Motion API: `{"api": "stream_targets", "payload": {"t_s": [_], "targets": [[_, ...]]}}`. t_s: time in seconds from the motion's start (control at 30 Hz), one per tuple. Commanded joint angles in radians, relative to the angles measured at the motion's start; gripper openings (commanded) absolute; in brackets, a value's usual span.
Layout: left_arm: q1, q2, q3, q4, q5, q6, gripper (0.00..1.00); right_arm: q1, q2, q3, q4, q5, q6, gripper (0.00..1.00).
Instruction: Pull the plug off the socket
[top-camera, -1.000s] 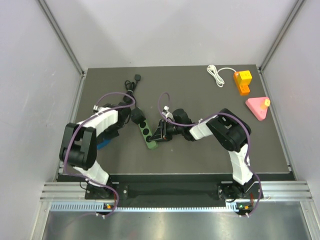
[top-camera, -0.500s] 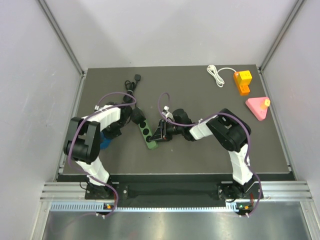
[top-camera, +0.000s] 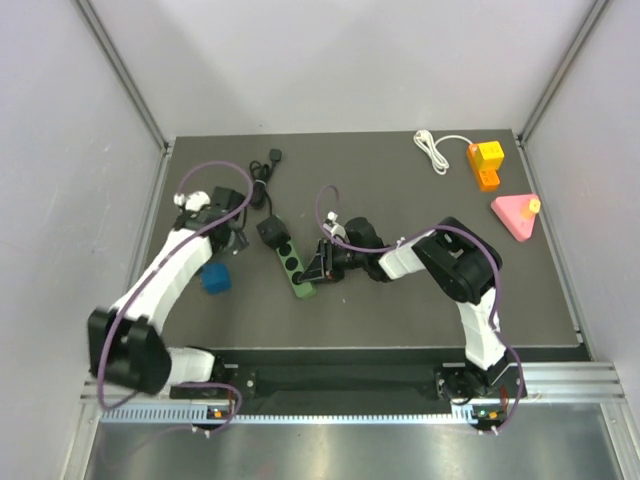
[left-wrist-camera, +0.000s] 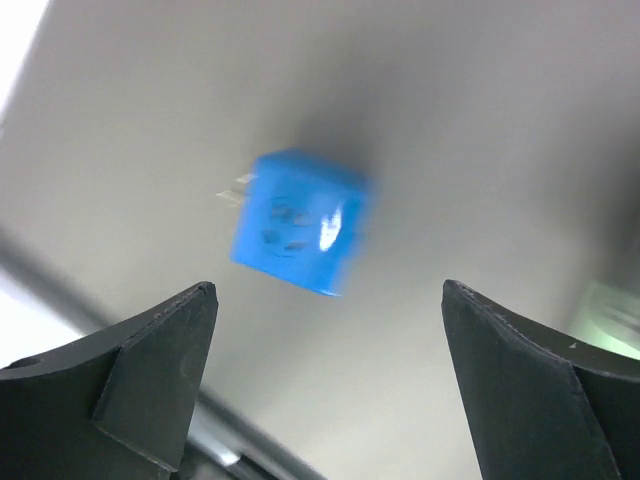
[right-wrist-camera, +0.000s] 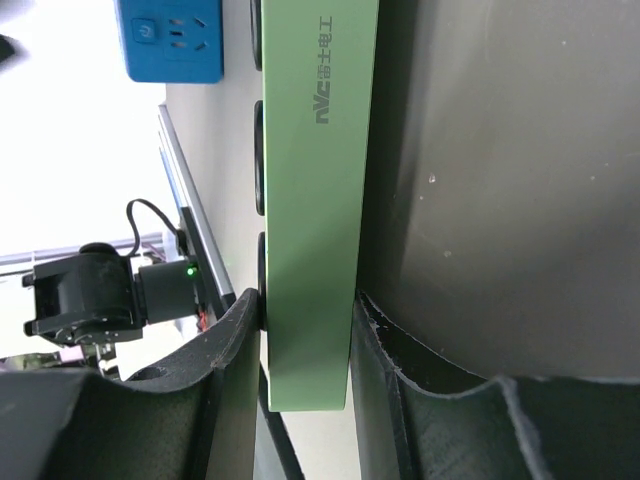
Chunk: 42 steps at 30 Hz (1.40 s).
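Note:
The blue cube plug (top-camera: 215, 278) lies loose on the dark table, left of the green socket strip (top-camera: 297, 272) and apart from it. In the left wrist view the plug (left-wrist-camera: 300, 222) shows its metal prongs, blurred. My left gripper (left-wrist-camera: 328, 288) is open and empty, raised above the plug; in the top view the left gripper (top-camera: 234, 238) is just behind the plug, clear of the strip. My right gripper (right-wrist-camera: 305, 300) is shut on the near end of the green strip (right-wrist-camera: 315, 200), one finger on each long side; the top view has the right gripper (top-camera: 318, 268) there too.
The strip's black cable (top-camera: 262, 175) runs to the back of the table. A coiled white cable (top-camera: 435, 150), orange blocks (top-camera: 485, 163) and a pink triangular block (top-camera: 515, 215) sit at the back right. Grey walls close in both sides.
My left gripper has opened and let go of the blue plug, which now lies on the table. The left arm has lifted and swung back. The right arm has not moved.

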Motion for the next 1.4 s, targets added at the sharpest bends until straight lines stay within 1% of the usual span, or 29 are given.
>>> {"api": "stream_targets", "payload": {"t_s": [0.0, 0.03, 0.13, 0.17, 0.23, 0.27, 0.37, 0.4, 0.5, 0.6, 0.7, 0.77, 0.83, 0.87, 1.13, 1.23, 1.3, 1.37], "targets": [[0.001, -0.226, -0.014, 0.221, 0.187, 0.176, 0.98, 0.007, 0.08, -0.021, -0.179, 0.129, -0.127, 0.08], [0.001, -0.26, -0.018, 0.246, 0.264, 0.191, 0.98, 0.007, 0.08, -0.021, -0.184, 0.129, -0.127, 0.08], [0.001, -0.344, -0.037, 0.323, 0.346, 0.239, 0.98, 0.008, 0.077, -0.02, -0.193, 0.133, -0.133, 0.08], [0.001, -0.351, -0.044, 0.338, 0.407, 0.25, 0.98, 0.008, 0.074, -0.018, -0.194, 0.135, -0.132, 0.08], [0.001, -0.326, -0.049, 0.372, 0.485, 0.29, 0.98, 0.013, 0.074, -0.018, -0.199, 0.136, -0.137, 0.08], [0.001, -0.311, -0.052, 0.38, 0.58, 0.299, 0.98, 0.013, 0.074, -0.017, -0.202, 0.136, -0.14, 0.08], [0.001, -0.247, -0.063, 0.423, 0.697, 0.299, 0.98, 0.02, 0.071, -0.012, -0.211, 0.142, -0.144, 0.08], [0.001, -0.224, -0.069, 0.435, 0.709, 0.285, 0.98, 0.021, 0.069, -0.01, -0.214, 0.142, -0.146, 0.08], [0.001, -0.181, -0.089, 0.492, 0.729, 0.282, 0.95, 0.025, 0.066, -0.006, -0.217, 0.144, -0.146, 0.08], [0.001, -0.118, -0.072, 0.477, 0.673, 0.279, 0.95, 0.028, 0.065, -0.003, -0.22, 0.142, -0.146, 0.08], [0.001, -0.055, -0.051, 0.458, 0.637, 0.277, 0.98, 0.028, 0.062, -0.003, -0.22, 0.144, -0.147, 0.08], [0.001, -0.027, -0.046, 0.47, 0.648, 0.277, 0.98, 0.03, 0.063, -0.003, -0.22, 0.142, -0.147, 0.08], [0.001, 0.038, -0.038, 0.495, 0.671, 0.265, 0.98, 0.03, 0.068, -0.003, -0.219, 0.142, -0.149, 0.08], [0.001, 0.039, -0.038, 0.495, 0.674, 0.265, 0.98, 0.03, 0.068, -0.004, -0.219, 0.141, -0.149, 0.08], [0.001, 0.187, 0.064, 0.503, 0.683, 0.276, 0.98, 0.031, 0.06, -0.001, -0.22, 0.133, -0.157, 0.08], [0.002, 0.23, 0.092, 0.503, 0.656, 0.28, 0.97, 0.033, 0.053, -0.001, -0.22, 0.135, -0.157, 0.08], [0.004, 0.257, 0.118, 0.474, 0.628, 0.279, 0.97, 0.033, 0.05, -0.001, -0.22, 0.136, -0.157, 0.08], [0.007, 0.29, 0.133, 0.461, 0.627, 0.288, 0.93, 0.034, 0.045, -0.003, -0.219, 0.136, -0.157, 0.09]]}}
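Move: The black plug the left hand goes for sits on the green socket strip about 10 cm ahead of that hand, some 10 cm to its right and 7 cm lower. The strip's middle lies about 3 cm ahead and 13 cm right; the blue plug, already off, lies 3 cm back and 4 cm left, and the black cable coil 24 cm ahead and 4 cm right. From the right hand, the black plug is some 11 cm ahead and 8 cm left, slightly above. The left hand, fingers wide open, leaves the freed blue plug in an arc, climbing some 11 cm as it swings about 12 cm to the right, then sinking past its starting height and easing forward to end low over the black plug, about 9 cm farther out than it began, turned some 30 degrees clockwise with the fingers brought to point nearly straight down. Meanwhile the right hand stays in place and keeps its pinch on the near end of the socket strip. ##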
